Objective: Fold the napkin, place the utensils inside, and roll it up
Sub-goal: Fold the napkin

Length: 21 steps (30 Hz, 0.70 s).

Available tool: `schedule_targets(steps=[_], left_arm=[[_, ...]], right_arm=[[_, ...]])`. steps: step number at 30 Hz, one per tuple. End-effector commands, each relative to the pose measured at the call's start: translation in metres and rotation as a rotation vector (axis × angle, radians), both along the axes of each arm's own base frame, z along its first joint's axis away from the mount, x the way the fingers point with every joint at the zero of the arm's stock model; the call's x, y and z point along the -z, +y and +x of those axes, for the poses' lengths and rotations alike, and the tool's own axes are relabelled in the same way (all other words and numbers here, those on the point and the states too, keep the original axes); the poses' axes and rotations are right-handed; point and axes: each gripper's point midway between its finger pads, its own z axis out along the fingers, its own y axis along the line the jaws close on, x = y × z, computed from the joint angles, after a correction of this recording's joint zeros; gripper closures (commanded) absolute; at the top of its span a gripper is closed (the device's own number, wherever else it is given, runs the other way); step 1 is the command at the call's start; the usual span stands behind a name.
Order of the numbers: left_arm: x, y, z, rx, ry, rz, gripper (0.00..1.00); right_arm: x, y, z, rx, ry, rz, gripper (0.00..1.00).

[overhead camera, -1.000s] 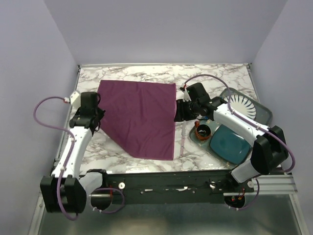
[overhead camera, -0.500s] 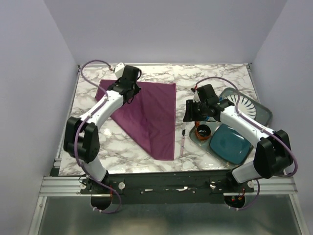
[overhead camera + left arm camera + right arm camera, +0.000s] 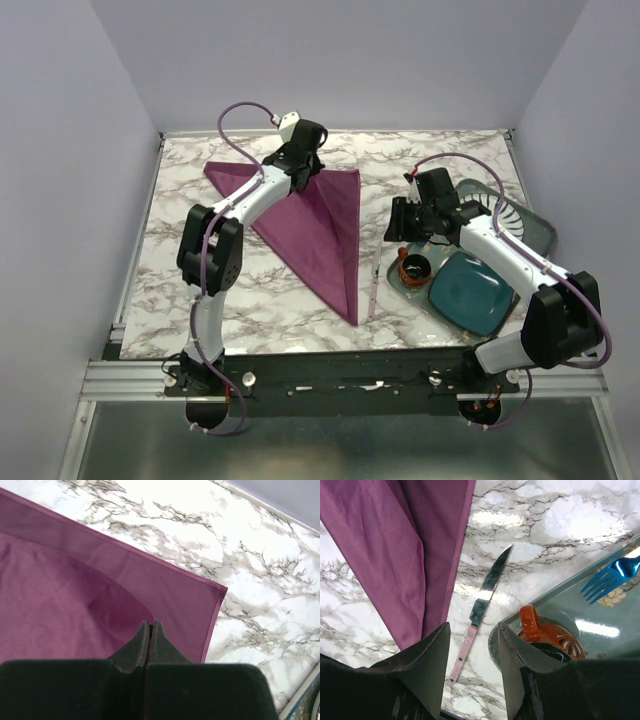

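Note:
The plum-purple napkin (image 3: 322,222) lies folded into a long triangle on the marble, its point toward the near edge. My left gripper (image 3: 308,170) is shut on a lifted fold of it near the far edge. In the left wrist view the fingers (image 3: 150,628) are pressed together over the cloth (image 3: 75,595). The knife (image 3: 374,284) lies just right of the napkin. My right gripper (image 3: 398,230) is open above it. In the right wrist view the knife (image 3: 485,597), silver blade and pink handle, lies between the open fingers of the gripper (image 3: 473,626).
A grey-green tray (image 3: 540,232) at the right holds an orange-rimmed dark cup (image 3: 413,267), a white plate (image 3: 497,213) and a teal plate (image 3: 470,295). A blue fork (image 3: 610,576) lies on the tray. The cup (image 3: 545,636) sits right beside my right finger.
My left arm has swung from the napkin's left corner across the far edge to the right, dragging the cloth over into a narrower triangle. My right gripper has drawn back to the right, off the napkin.

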Motion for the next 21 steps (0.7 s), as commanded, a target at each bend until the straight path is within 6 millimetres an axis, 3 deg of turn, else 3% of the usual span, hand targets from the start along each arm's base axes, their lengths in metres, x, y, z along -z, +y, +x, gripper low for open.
schedule_targets(steps=[1,8,21], left_arm=[[-0.005,-0.033,0.015,0.08,-0.047,0.008,1.0],[0.008,-0.044,0.024,0.108,-0.045,0.036,1.0],[0.01,-0.06,0.032,0.147,-0.069,0.069,1.0]], right_arm=[[0.001,-0.004,0.012,0.01,-0.019,-0.021,0.48],[0.008,-0.008,0.013,0.02,-0.003,-0.029,0.48],[0.012,-0.011,0.011,0.03,0.001,-0.028,0.48]])
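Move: The napkin's pinched near-left corner is in the left gripper; its goal, the napkin's far right corner, lies flat about 10 cm to this hand's right, 7 cm ahead and roughly 10 cm below. From the same hand the knife is some 24 cm back and 15 cm right, the cup about 20 cm back and 25 cm right. From the right hand that corner lies some 26 cm ahead and 6 cm left, 11 cm lower. Carry the pinched corner on with the left gripper, about 5 cm to the right and half as far forward over the napkin, towards its far right corner, slowing as you go. Sink slightly at first, turn the hand some 5 to 10 degrees clockwise, and keep the fingers shut on the cloth. ##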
